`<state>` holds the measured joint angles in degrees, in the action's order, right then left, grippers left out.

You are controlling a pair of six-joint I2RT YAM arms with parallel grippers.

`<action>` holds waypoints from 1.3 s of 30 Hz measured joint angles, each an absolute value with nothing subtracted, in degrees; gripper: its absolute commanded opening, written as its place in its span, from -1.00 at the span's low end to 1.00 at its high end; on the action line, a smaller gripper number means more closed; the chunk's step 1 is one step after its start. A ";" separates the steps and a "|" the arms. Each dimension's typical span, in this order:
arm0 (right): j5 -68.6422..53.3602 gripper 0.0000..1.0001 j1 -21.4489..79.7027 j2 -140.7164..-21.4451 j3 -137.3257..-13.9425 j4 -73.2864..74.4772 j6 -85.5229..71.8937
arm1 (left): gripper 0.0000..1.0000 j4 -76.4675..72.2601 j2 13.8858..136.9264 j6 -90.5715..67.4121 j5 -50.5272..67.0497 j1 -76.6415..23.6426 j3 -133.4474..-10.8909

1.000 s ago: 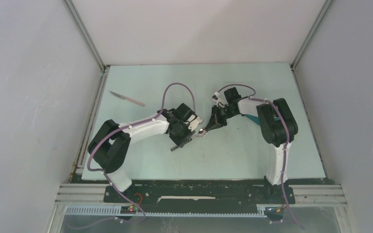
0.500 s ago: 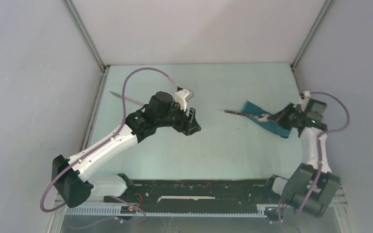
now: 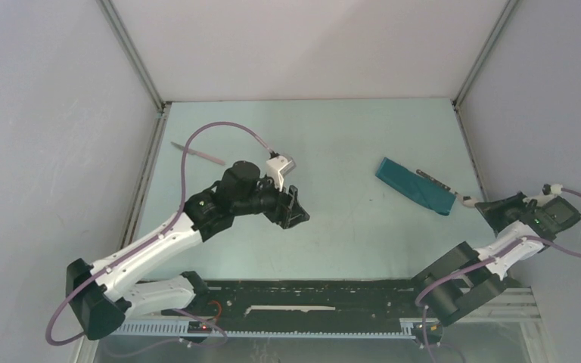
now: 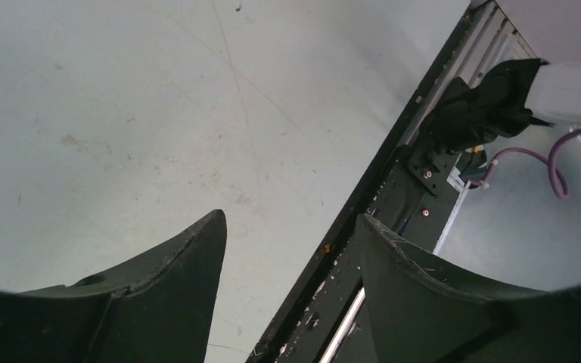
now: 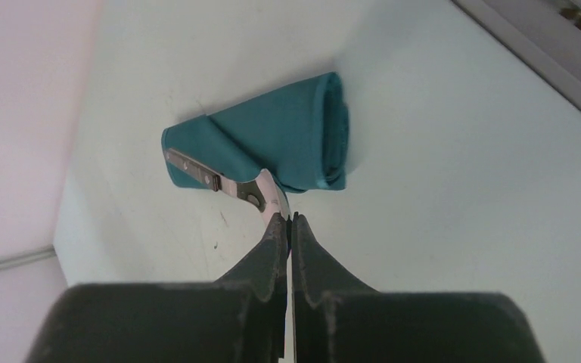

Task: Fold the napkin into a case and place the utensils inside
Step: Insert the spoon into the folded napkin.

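The napkin, folded into a narrow teal case (image 3: 413, 184) (image 5: 287, 144), lies right of centre. A metal spoon (image 3: 442, 187) (image 5: 234, 184) runs along the case's right edge, its handle held in the air above the table; it is not tucked in. My right gripper (image 3: 478, 203) (image 5: 287, 217) is shut on the spoon's near end, close to the table's right edge. The knife (image 3: 197, 153) lies at the back left. Hovering left of centre, my left gripper (image 3: 295, 209) (image 4: 289, 218) is open with nothing in it, apart from both utensils.
Grey walls enclose the pale table (image 3: 333, 136) on three sides. The black base rail (image 3: 310, 293) (image 4: 378, 197) runs along the near edge. The right arm's base (image 4: 476, 113) shows in the left wrist view.
My left gripper opened, let go of the spoon and rose. My right gripper carried the spoon from the centre out to the case and the right edge.
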<state>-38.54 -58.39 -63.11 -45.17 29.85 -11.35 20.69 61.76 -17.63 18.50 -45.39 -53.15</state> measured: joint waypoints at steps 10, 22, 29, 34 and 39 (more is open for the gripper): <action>-38.94 -1.00 -64.88 -68.23 -45.28 29.87 -9.47 | 0.47 20.10 59.96 -16.01 15.07 -50.13 -53.06; -40.58 -1.00 -67.00 -72.47 -45.28 26.28 -9.52 | 0.45 14.81 65.58 -20.49 18.76 -50.13 -53.25; -39.16 -1.00 -64.55 -75.00 -45.28 24.69 -9.45 | 0.45 14.22 65.56 -20.43 19.73 -50.13 -53.25; -38.30 -1.00 -62.85 -77.82 -45.25 23.38 -8.97 | 0.44 14.26 65.43 -19.86 19.73 -50.13 -53.25; -38.72 -1.00 -62.70 -80.49 -45.25 21.50 -7.44 | 0.43 14.28 65.23 -19.44 19.92 -50.13 -53.25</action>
<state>-38.72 -62.70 -80.49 -45.25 21.50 -7.44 14.28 65.23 -19.44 19.92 -50.13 -53.25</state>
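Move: The right hand holds the spoon by its bowl, with the handle slanting forward-left. The folded napkin's middle is roughly 10 cm ahead of the right hand, 15 cm to its left and 14 cm below. Its open end is nearer, some 4 cm ahead, 5 cm left and equally low. From the empty left hand the napkin's middle is about 15 cm ahead, 35 cm right and 21 cm below. Sinking about 6 cm and shifting some 4 cm to the right, the right hand keeps its grip on the spoon's bowl; it first also draws back 2 cm, then comes forward again as it lowers, bringing the handle in line over the napkin's open end. The wrist barely turns. The open left hand backs off slightly, then slides about 3 cm right in the air. ##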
